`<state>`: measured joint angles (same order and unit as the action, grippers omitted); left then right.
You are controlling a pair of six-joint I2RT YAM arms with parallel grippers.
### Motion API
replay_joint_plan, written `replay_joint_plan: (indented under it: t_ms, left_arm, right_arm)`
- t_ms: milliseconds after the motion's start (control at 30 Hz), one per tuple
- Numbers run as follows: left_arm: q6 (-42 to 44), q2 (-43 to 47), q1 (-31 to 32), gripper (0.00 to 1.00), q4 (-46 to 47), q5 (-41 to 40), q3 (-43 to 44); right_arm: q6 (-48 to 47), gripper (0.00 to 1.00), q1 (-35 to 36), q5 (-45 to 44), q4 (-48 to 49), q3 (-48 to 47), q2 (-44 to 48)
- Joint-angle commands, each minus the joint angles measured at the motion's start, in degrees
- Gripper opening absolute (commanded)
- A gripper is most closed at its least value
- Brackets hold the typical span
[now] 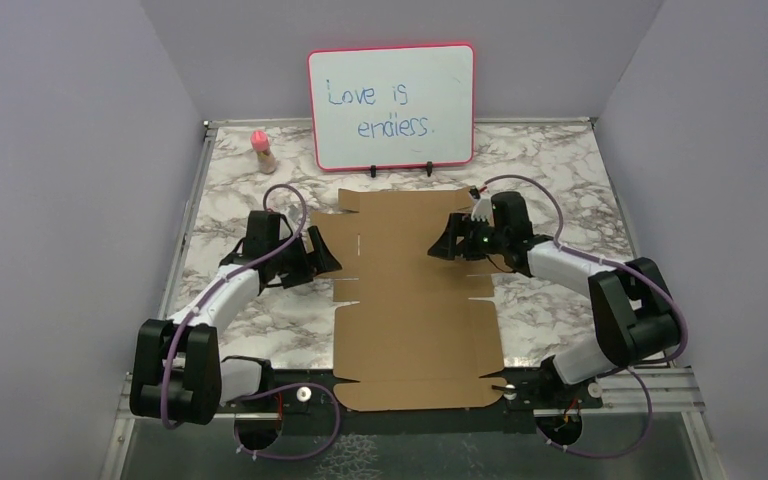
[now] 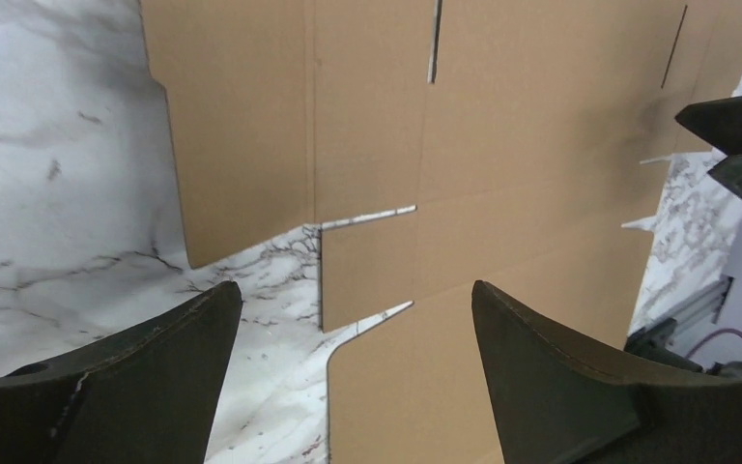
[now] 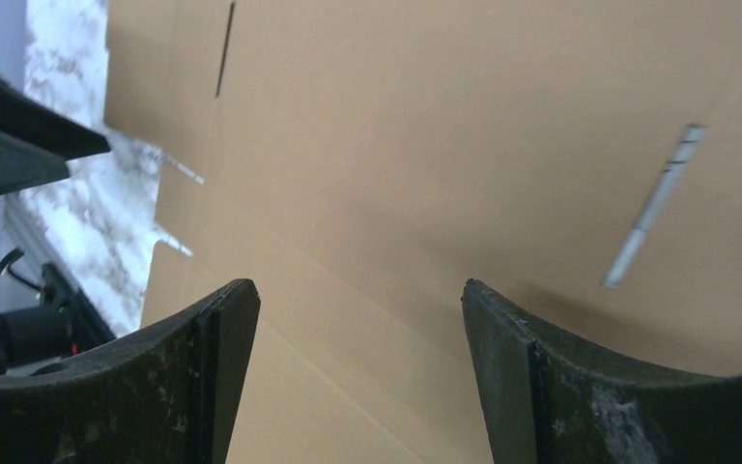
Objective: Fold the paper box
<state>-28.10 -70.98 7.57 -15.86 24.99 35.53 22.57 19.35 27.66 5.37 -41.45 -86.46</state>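
The paper box (image 1: pixel 410 300) is a flat brown die-cut cardboard sheet with flaps and slots, lying on the marble table between the arms. My left gripper (image 1: pixel 322 258) hovers at the sheet's left edge, open, with nothing between its fingers. In the left wrist view the left gripper (image 2: pixel 356 290) frames a small side tab of the paper box (image 2: pixel 541 145). My right gripper (image 1: pixel 445 245) is over the sheet's upper right part, open and empty. The right wrist view shows the right gripper (image 3: pixel 359 285) above bare cardboard of the paper box (image 3: pixel 444 126).
A red-framed whiteboard (image 1: pixel 392 107) stands at the back of the marble table (image 1: pixel 560 170). A small pink-capped bottle (image 1: pixel 261 150) stands at the back left. Purple walls close in both sides. Metal rails (image 1: pixel 650 390) run along the near edge by the arm bases.
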Motion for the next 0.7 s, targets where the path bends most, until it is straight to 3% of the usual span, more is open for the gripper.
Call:
replay_joint_plan:
  t_ms: [0, 667]
  left_arm:
    - [-4.14, 1.52, 0.03, 0.89, 5.09, 6.11, -3.26]
    - [-6.92, -5.28, 7.41, 0.88, 12.14, 4.95, -5.72]
  right_arm:
    - [3.19, 0.83, 1.16, 6.52, 10.42, 2.68, -0.59]
    - [4.72, 0.83, 2.33, 6.1, 16.6, 7.91, -8.37]
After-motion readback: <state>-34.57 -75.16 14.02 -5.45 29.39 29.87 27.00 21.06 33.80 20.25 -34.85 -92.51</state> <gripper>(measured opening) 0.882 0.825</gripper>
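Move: The middle strip lies some 18 cm to the left hand's right and level with it, 5 cm lower. Its left small tab is about 4 cm right, straight below otherwise; the left slot is 7 cm right, 9 cm ahead. From the right hand the strip lies about 4 cm back and 7 cm left, 5 cm lower, its right small tab 4 cm back, 7 cm right, and the right slot 6 cm ahead, 4 cm right. Open hands converge towards the middle strip, sinking and drawing back, the left about 4 cm right, the right lower. ##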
